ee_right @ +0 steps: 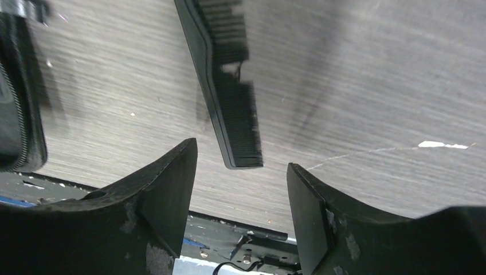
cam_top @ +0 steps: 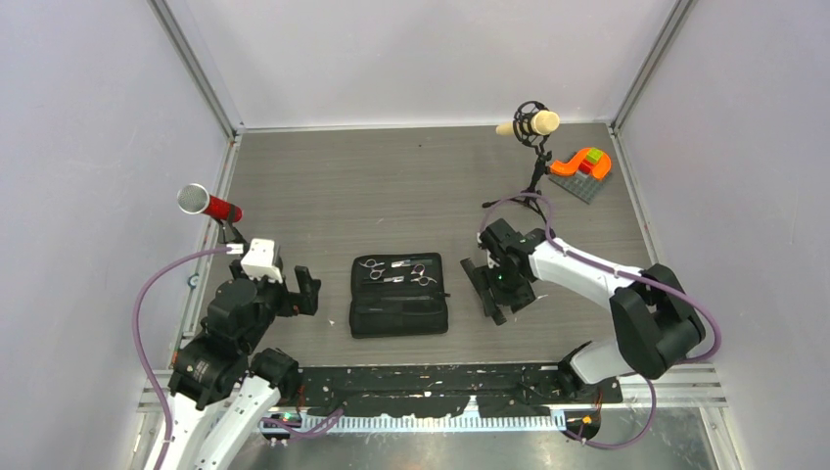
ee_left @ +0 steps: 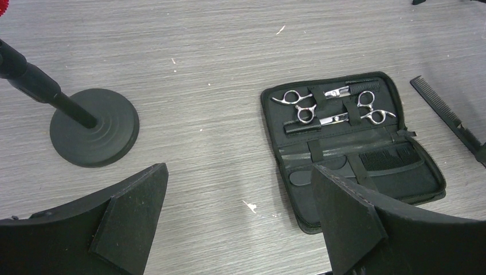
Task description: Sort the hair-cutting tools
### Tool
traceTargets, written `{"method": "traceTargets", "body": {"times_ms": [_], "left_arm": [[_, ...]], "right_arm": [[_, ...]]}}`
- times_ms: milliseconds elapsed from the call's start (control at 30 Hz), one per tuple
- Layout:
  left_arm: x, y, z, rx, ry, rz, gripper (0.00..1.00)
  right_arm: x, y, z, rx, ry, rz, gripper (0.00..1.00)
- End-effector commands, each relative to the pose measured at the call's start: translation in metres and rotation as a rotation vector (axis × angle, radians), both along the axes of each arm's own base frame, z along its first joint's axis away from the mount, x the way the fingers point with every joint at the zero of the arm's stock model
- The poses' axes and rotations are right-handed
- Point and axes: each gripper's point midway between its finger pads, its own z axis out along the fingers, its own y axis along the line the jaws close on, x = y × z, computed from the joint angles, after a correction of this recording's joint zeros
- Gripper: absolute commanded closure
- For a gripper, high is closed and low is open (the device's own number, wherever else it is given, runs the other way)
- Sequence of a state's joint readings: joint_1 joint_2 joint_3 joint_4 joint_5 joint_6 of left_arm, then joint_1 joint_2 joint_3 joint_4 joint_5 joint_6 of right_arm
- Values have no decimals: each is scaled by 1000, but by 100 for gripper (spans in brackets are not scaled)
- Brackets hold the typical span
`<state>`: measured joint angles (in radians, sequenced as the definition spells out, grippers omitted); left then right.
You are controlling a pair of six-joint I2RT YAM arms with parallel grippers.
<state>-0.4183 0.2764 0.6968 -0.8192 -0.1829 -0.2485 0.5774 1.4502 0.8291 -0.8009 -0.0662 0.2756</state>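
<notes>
An open black zippered case (cam_top: pixel 399 311) (ee_left: pixel 421 182) lies at mid-table. Two silver scissors (ee_left: pixel 298 104) (ee_left: pixel 371 110) (cam_top: pixel 372 266) (cam_top: pixel 423 278) are strapped in its upper half, and a black comb (ee_left: pixel 390 157) sits in its lower pocket. A second black comb (ee_right: pixel 229 97) (ee_left: pixel 450 117) (cam_top: pixel 484 292) lies flat on the table just right of the case. My right gripper (ee_right: pixel 240 169) (cam_top: pixel 509 284) hovers open over that comb's near end, with nothing between its fingers. My left gripper (ee_left: pixel 240 223) (cam_top: pixel 305 292) stands wide open and empty, left of the case.
A red microphone (cam_top: pixel 207 204) on a round black base (ee_left: pixel 94 126) stands at the left. A cream microphone (cam_top: pixel 529 124) on a tripod stands at the back right, beside orange and green blocks (cam_top: pixel 582 164) on a grey plate. Walls enclose three sides.
</notes>
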Motion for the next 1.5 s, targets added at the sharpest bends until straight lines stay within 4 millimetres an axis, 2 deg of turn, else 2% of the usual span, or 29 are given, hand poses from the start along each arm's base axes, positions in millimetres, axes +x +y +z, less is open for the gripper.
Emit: {"method": "traceTargets", "body": {"times_ms": [0, 367, 667, 800, 1033, 1167, 1367, 1467], "left_arm": [[6, -3, 7, 1, -30, -13, 0], [7, -4, 5, 4, -17, -14, 0], [8, -6, 3, 6, -2, -19, 0], [8, -6, 3, 6, -2, -19, 0], [8, -6, 3, 5, -2, -19, 0], [8, -6, 3, 5, -3, -18, 0], [8, -7, 2, 2, 1, -25, 0], [8, -7, 3, 1, 0, -25, 0]], "right_arm": [[-10, 4, 6, 23, -13, -18, 33], [-24, 4, -21, -15, 38, -16, 38], [-23, 4, -30, -34, 26, -31, 43], [-18, 5, -28, -25, -5, -34, 50], [-12, 19, -26, 21, -32, -59, 59], [-9, 22, -23, 15, -46, -60, 69], [-6, 35, -1, 62, -91, -35, 87], [-4, 38, 9, 82, -109, -38, 91]]}}
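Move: The comb lies almost flat just under the right hand, its middle about 5 cm ahead, 4 cm to the left and 2 cm below; its near end is roughly 3 cm behind the hand point. The open tool case is some 22 cm to the hand's left and 4 cm ahead, and the small tripod stands about 27 cm ahead and 6 cm to the right. From the left hand the comb is roughly 37 cm to the right, 5 cm ahead and 20 cm below. With its fingers pointing down and half open over the comb, the right hand draws back about 2.5 cm towards the comb's near end while sinking some 2 cm, so that the fingertips straddle that end's two long edges. It then stays low and narrows its fingers to about a third open, drifting about 2 cm left towards the case as they close, until they pinch the comb's end across its width, and finally eases up a touch with the wrist hardly turning. ##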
